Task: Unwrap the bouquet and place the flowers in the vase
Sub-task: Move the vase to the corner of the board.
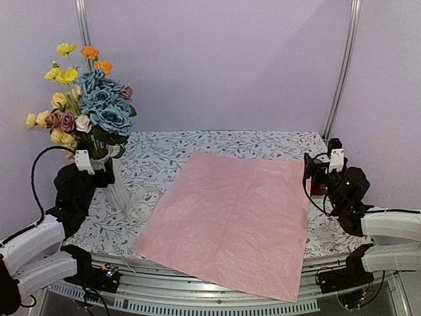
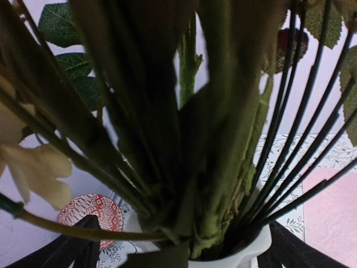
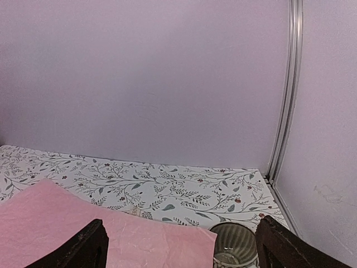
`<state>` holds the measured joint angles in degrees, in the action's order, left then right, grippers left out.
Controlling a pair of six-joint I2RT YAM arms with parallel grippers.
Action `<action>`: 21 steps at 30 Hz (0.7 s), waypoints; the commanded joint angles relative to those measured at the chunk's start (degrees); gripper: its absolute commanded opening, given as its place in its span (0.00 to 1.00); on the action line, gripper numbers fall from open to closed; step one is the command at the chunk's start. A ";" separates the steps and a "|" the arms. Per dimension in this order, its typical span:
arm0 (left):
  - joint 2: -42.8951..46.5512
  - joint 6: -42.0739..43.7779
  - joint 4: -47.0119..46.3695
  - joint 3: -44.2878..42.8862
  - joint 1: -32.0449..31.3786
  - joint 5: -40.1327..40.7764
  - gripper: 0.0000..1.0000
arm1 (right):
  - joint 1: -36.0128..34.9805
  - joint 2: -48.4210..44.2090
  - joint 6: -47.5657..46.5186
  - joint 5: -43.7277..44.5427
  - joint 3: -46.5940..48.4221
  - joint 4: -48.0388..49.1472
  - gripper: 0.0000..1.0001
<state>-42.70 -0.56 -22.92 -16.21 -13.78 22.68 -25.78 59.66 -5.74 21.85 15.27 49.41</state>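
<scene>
The flowers (image 1: 99, 105) stand upright in the white ridged vase (image 1: 118, 192) at the table's far left, blue roses in the middle and yellow and orange blooms on top. In the left wrist view their green stems (image 2: 223, 139) fan out of the vase rim (image 2: 248, 255). My left gripper (image 1: 104, 172) is open, its fingers (image 2: 75, 248) on either side of the vase's mouth. The bouquet's pink wrapping paper (image 1: 230, 217) lies spread flat across the table's middle. My right gripper (image 1: 312, 172) hovers open at the right edge, holding nothing.
A cream ribbon (image 1: 139, 204) lies coiled beside the vase's foot. A striped cup (image 3: 234, 248) stands below my right gripper (image 3: 184, 251), past the paper's corner (image 3: 184, 240). A red patterned saucer (image 2: 92, 215) sits behind the vase. Metal posts rise at both back corners.
</scene>
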 commanded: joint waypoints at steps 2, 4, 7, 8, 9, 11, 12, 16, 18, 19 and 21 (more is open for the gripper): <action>-3.07 2.46 -7.07 0.48 1.59 -2.03 0.96 | 0.47 -1.00 0.55 -0.75 -0.88 1.31 0.94; -3.69 3.17 -8.56 0.79 1.91 -3.32 0.93 | 0.47 -0.86 0.55 -0.75 -0.85 1.35 0.94; -4.46 3.89 -9.89 0.90 2.21 -4.19 0.88 | 0.47 -0.91 0.52 -0.75 -0.85 1.29 0.94; -4.49 4.14 -10.72 1.03 2.23 -4.34 0.88 | 0.45 -0.94 0.48 -0.75 -0.85 1.24 0.94; -4.43 4.62 -11.81 1.50 2.22 -4.64 0.86 | 0.47 -0.90 0.53 -0.75 -0.85 1.22 0.94; -4.25 5.78 -14.88 2.68 2.27 -5.90 0.81 | 0.42 -0.88 0.38 -0.76 -0.77 1.22 0.94; -4.23 6.35 -16.21 3.34 2.34 -6.76 0.77 | 0.46 -0.80 0.44 -0.82 -0.74 1.26 0.94; -5.11 7.74 -18.09 3.34 2.49 -8.66 0.66 | 0.44 -0.77 0.54 -0.84 -0.77 1.14 0.94; -5.37 8.23 -18.65 3.22 2.52 -8.97 0.64 | 0.47 -0.85 0.47 -0.84 -0.77 1.05 0.94; -5.31 8.35 -19.11 3.28 2.50 -9.37 0.64 | 0.51 -0.78 0.46 -0.83 -0.77 1.00 0.94; -5.13 8.39 -20.27 3.63 2.54 -10.65 0.63 | 0.42 -0.77 0.43 -0.86 -0.77 1.04 0.94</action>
<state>-48.10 5.04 -37.19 -13.13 -12.08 14.20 -25.69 59.33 -5.74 21.71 15.25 49.43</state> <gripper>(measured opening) 0.677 0.936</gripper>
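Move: The vase's neck already stands between the left hand's open fingers; the vase's middle is about 3 cm ahead, 2 cm to the right and 9 cm below that hand. The ribbon loop lies some 9 cm to the right of the vase and level with it, the red bowl about 16 cm ahead and 14 cm left of the hand, and the pink paper's middle some 44 cm right and 4 cm back. From the idle right hand, the vase is roughly 65 cm left, 1 cm ahead and 10 cm lower. The left hand shifts about 1.5 cm to the right and 1 cm forward around the vase's neck, turning some 5 to 10 degrees clockwise while its fingers tip up slightly. Meanwhile its wide-open fingers close by roughly a third on the neck just below the rim, coming to bear against the vase's sides under the flower stems. ##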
